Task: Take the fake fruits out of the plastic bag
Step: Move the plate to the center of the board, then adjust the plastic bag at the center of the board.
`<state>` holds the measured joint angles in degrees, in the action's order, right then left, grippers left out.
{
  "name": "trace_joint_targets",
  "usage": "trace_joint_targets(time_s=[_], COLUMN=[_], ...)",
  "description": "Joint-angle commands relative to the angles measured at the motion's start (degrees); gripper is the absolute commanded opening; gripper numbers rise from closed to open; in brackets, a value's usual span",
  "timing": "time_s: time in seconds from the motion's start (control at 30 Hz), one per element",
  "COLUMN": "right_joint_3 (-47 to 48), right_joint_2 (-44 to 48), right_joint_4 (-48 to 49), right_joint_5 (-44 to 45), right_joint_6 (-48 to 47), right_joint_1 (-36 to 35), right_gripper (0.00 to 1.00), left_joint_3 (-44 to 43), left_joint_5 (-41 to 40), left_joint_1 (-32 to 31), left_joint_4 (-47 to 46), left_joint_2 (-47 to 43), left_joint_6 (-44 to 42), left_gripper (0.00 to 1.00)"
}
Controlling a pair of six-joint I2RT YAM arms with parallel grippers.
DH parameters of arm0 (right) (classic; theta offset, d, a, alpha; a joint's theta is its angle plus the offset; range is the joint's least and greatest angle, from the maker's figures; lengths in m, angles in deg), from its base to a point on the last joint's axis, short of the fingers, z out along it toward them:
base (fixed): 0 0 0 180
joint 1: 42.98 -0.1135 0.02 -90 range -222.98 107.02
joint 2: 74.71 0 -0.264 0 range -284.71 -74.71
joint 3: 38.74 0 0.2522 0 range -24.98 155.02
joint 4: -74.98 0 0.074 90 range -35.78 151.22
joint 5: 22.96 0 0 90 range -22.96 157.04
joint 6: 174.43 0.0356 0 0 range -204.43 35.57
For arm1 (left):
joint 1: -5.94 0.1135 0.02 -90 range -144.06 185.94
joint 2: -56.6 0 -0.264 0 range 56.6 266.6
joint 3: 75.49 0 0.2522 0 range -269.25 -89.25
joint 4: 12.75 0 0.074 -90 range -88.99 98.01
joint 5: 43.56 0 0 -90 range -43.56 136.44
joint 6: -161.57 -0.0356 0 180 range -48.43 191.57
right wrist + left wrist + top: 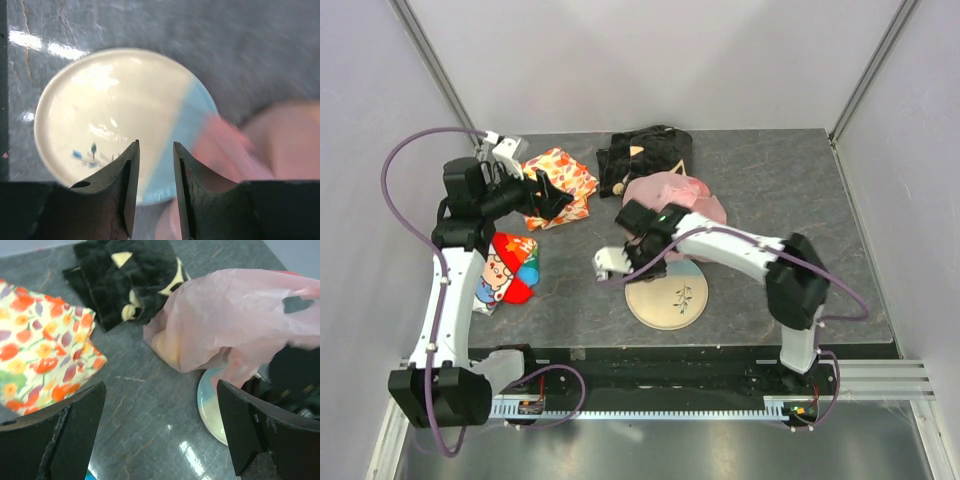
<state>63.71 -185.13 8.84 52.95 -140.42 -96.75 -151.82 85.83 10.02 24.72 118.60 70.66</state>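
The pink plastic bag (676,194) lies crumpled at mid-table, its near edge draped over a round plate (667,298). In the left wrist view the plastic bag (235,315) fills the upper right, and a pale yellow lump (165,346) shows through its wall. No other fake fruits show. My right gripper (155,144) hangs over the plate (115,110), jaws a little apart with nothing between them, and the blurred bag (260,145) is just to its right. My left gripper (161,390) stands wide open over the orange flower-print cloth, left of the bag.
An orange flower-print cloth (560,185) lies at the back left below my left gripper (555,198). A black patterned cloth (642,155) sits behind the bag. A red-and-blue printed cloth (508,270) lies at the front left. Walls enclose the table on three sides.
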Motion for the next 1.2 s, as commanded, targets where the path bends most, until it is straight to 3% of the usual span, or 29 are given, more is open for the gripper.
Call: trace_joint_targets(time_s=[0.0, 0.03, 0.17, 0.33, 0.47, 0.6, 0.67, 0.7, 0.73, 0.83, 0.87, 0.97, 1.03, 1.07, 1.1, 1.13, 1.17], right_joint_3=[5.2, 4.7, -2.7, -9.8, -8.3, -7.6, -8.0, -8.4, -8.6, -10.1, -10.6, -11.1, -10.9, -10.6, -10.5, -10.1, -8.7], right_joint_2=[13.0, 16.8, 27.2, 33.1, 31.2, 30.1, 29.9, 29.4, 28.9, 26.9, 26.3, 22.1, 20.6, 18.8, 18.0, 17.3, 15.6], right_joint_4=[-10.2, -12.2, -14.1, -6.7, -3.6, -2.1, -1.2, -1.1, -1.1, 0.8, 1.4, 2.6, 3.9, 4.6, 5.3, 6.6, 7.1], right_joint_5=[-5.3, -4.7, -1.0, 3.2, 0.2, -9.8, -13.5, -17.2, -18.3, -20.9, -21.1, -22.7, -20.2, -19.3, -18.0, -15.9, -11.2], right_joint_6=[8.6, 8.6, 13.3, 28.0, 38.2, 46.2, 49.3, 50.1, 50.9, 54.8, 57.5, 59.4, 62.2, 63.2, 65.6, 66.9, 67.7], right_joint_1=[7.8, 10.2, 16.0, 24.7, 29.7, 34.4, 34.8, 34.9, 34.9, 35.0, 35.0, 35.1, 35.0, 35.0, 35.1, 35.1, 35.4], right_gripper=[0.42, 0.42, 0.49, 0.54, 0.55, 0.59, 0.74, 0.75, 0.89, 0.9, 0.98, 0.98, 0.98, 0.98, 0.96, 0.92, 0.86], left_joint_3=[-9.1, -10.5, -16.4, -18.2, -21.6, -23.6, -25.2, -25.7, -26.2, -26.7, -27.0, -28.5, -28.7, -28.8, -28.4, -28.1, -27.9], left_joint_5=[5.3, 6.4, 7.5, 0.8, -3.1, -11.4, -11.5, -10.9, -10.9, -14.6, -16.4, -19.3, -19.3, -19.3, -19.8, -20.2, -20.9], left_joint_1=[-3.4, -3.4, -13.4, -25.8, -31.9, -39.0, -41.0, -41.3, -42.0, -43.6, -43.8, -43.9, -43.8, -43.8, -43.8, -43.8, -43.8], left_joint_4=[-2.7, -2.7, -1.4, 1.4, 3.1, 3.5, 3.6, 3.7, 3.8, 3.6, 3.5, 3.5, 3.3, 3.2, 3.0, 2.7, 2.3], left_joint_2=[4.4, 5.4, 8.8, 12.8, 17.2, 19.8, 21.5, 21.8, 22.2, 24.0, 24.7, 26.9, 27.3, 27.4, 27.5, 27.6, 27.7], left_joint_6=[1.6, 1.7, -2.5, -9.4, -13.5, -18.9, -19.2, -19.4, -19.7, -20.2, -19.8, -19.0, -19.1, -19.0, -18.3, -17.9, -17.6], left_gripper=[0.99, 0.99, 0.99, 0.99, 0.99, 0.99, 0.99, 0.99, 0.99, 0.99, 0.99, 0.83, 0.64, 0.51, 0.19, 0.07, 0.02])
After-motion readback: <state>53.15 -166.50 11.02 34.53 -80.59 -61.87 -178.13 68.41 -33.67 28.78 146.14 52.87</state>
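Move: The pink bag's middle lies about 25 cm to the left hand's right, 3 cm ahead and some 22 cm lower; the floral cloth is about 10 cm ahead, 2 cm left and 28 cm below that hand. From the right hand the bag is about 10 cm ahead, 4 cm right, roughly level; the plate is some 6 cm back, 3 cm right and 7 cm below, the dark cloth 25 cm ahead, 3 cm left and 7 cm lower. The bag's upper plastic gets pinched by the left hand, which sweeps right about 25 cm in a shallow arc up and down, turning clockwise, and shuts its wide-open fingers only at the end. The right hand leaves the plate, rising and swinging right, then sinks partway beside the bag's right side; it turns some 80 degrees clockwise and opens wide. ##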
